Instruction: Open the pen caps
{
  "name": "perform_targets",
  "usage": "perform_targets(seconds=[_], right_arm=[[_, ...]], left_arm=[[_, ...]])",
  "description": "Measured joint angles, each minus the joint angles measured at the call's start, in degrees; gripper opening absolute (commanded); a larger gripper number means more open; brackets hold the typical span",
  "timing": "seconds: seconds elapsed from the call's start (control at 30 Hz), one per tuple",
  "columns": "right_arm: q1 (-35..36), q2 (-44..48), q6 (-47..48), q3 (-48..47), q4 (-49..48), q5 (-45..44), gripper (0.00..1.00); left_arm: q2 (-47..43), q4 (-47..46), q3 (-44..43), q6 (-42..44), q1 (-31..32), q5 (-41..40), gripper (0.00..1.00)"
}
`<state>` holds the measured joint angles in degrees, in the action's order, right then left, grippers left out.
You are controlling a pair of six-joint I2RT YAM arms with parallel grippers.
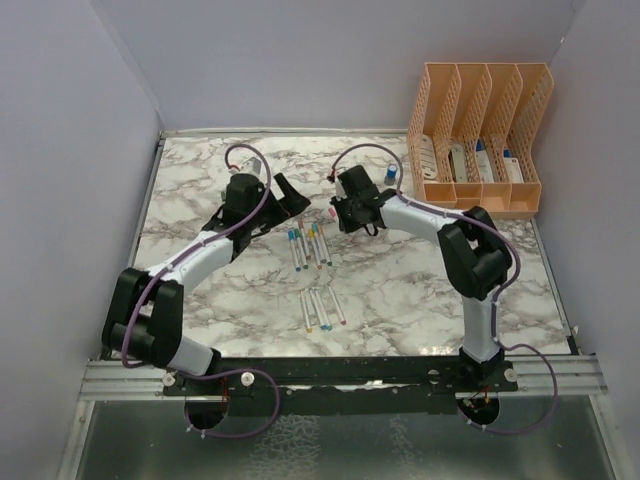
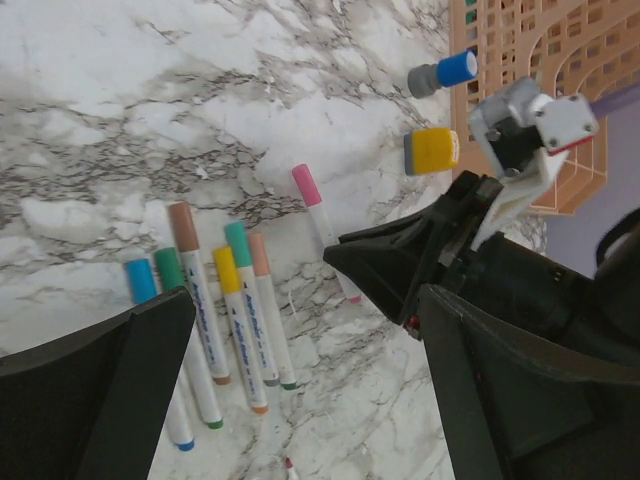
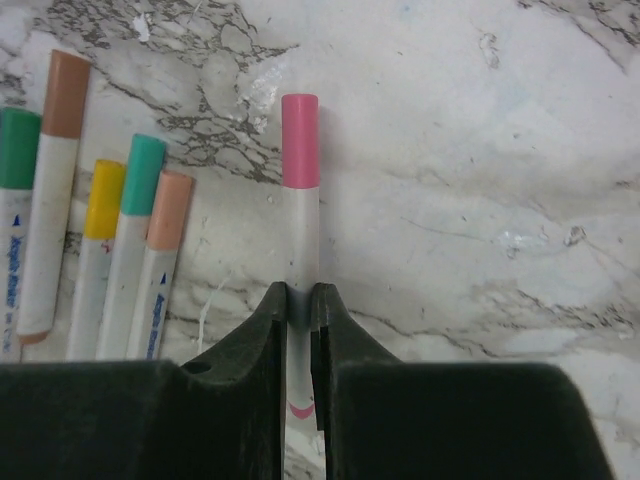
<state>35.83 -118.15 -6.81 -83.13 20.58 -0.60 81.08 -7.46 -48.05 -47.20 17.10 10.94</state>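
A pink-capped pen [image 3: 301, 235] lies on the marble table, its pink cap [image 3: 300, 140] pointing away from my right gripper [image 3: 300, 300], which is shut on the white barrel. In the left wrist view the same pen [image 2: 322, 222] runs under the right gripper's black fingers [image 2: 410, 255]. To its left lie several capped pens [image 2: 230, 300] side by side, with brown, teal, yellow, green, blue and peach caps. My left gripper [image 2: 310, 400] hangs open well above the table beside them, holding nothing. From above, the left gripper [image 1: 290, 197] and the right gripper [image 1: 342, 214] face each other over the pens [image 1: 308, 243].
A peach file divider rack [image 1: 480, 130] stands at the back right. A stubby blue bottle [image 2: 445, 72] and an orange one [image 2: 432, 150] lie near its base. Several more pens [image 1: 322, 308] lie closer to the arm bases. Walls enclose the table on three sides.
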Motion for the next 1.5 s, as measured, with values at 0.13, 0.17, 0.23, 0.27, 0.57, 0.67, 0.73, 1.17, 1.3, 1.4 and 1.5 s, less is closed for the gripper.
perform_targets(seconds=[0.13,0.17,0.23,0.27,0.57,0.67,0.73,1.17,1.3,1.4,1.5], right_arm=[[-0.28,6.25,-0.28,3.76,-0.46,0.11,0.01],[-0.28,8.41,-0.48,4.5,-0.98,0.52,0.01],[-0.28,11.45,-0.57,5.03,-1.31,0.96,0.01],[-0.28,13.4,-0.74,5.66,-2.29,1.68,0.01],[-0.28,19.78,-2.69,8.83,-4.39,8.44,0.01],[-0.28,20.02,-3.15,9.77,-4.42,9.99,0.01],[-0.28,20.24,-3.41,10.51,-4.37,10.84,0.01],[-0.28,23.78,-3.87,13.27,-6.82,14.49,0.01],[-0.26,23.8,-3.93,13.51,-7.58,15.32,0.01],[-0.26,23.8,-4.0,13.92,-7.91,15.56,0.01],[-0.26,23.8,-4.07,14.23,-8.17,15.74,0.01]], left_arm=[[5.07,-1.88,-2.62,-1.55,3.76,-0.33,0.95],[6.4,-2.32,-3.23,-2.01,4.42,-0.37,0.95],[8.33,-2.97,-4.24,-2.64,5.27,-0.48,0.94],[9.51,-3.32,-4.92,-3.06,5.73,-0.48,0.94],[14.29,-5.42,-9.49,-5.2,7.82,-0.94,0.92],[14.62,-6.14,-10.16,-5.84,8.31,-1.03,0.91],[14.75,-6.54,-10.49,-6.12,8.55,-1.09,0.88],[15.39,-9.62,-10.6,-7.85,10.25,-1.09,0.52],[15.39,-10.16,-10.6,-8.13,10.51,-1.09,0.37],[15.39,-10.25,-10.6,-8.31,10.54,-1.11,0.27],[15.39,-10.54,-10.6,-8.5,10.69,-1.11,0.21]])
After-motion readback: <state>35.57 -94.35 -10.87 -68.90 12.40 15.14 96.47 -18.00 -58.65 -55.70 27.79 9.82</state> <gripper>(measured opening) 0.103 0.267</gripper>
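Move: The pink-capped pen is already pinched in the right gripper near its bare end, low over the table; its cap lies about 5 cm ahead and 3 cm left of that hand, level with it. From the open left gripper the cap is some 7 cm ahead, 11 cm right and 13 cm below. The salmon-capped marker lies 4 cm back and 4 cm left of the right hand; the yellow bottle stands 8 cm ahead and 9 cm right of it. The pink-capped pen goes up about 12 cm in the right gripper's kept hold, quickly at first, then also some 5 cm back, while that wrist rolls about 20 degrees, left side rising. The left hand meets the cap, travelling some 10 cm right and a little forward with a shallow dip and recovery, then narrows its wide-open fingers to about a quarter around the cap. ##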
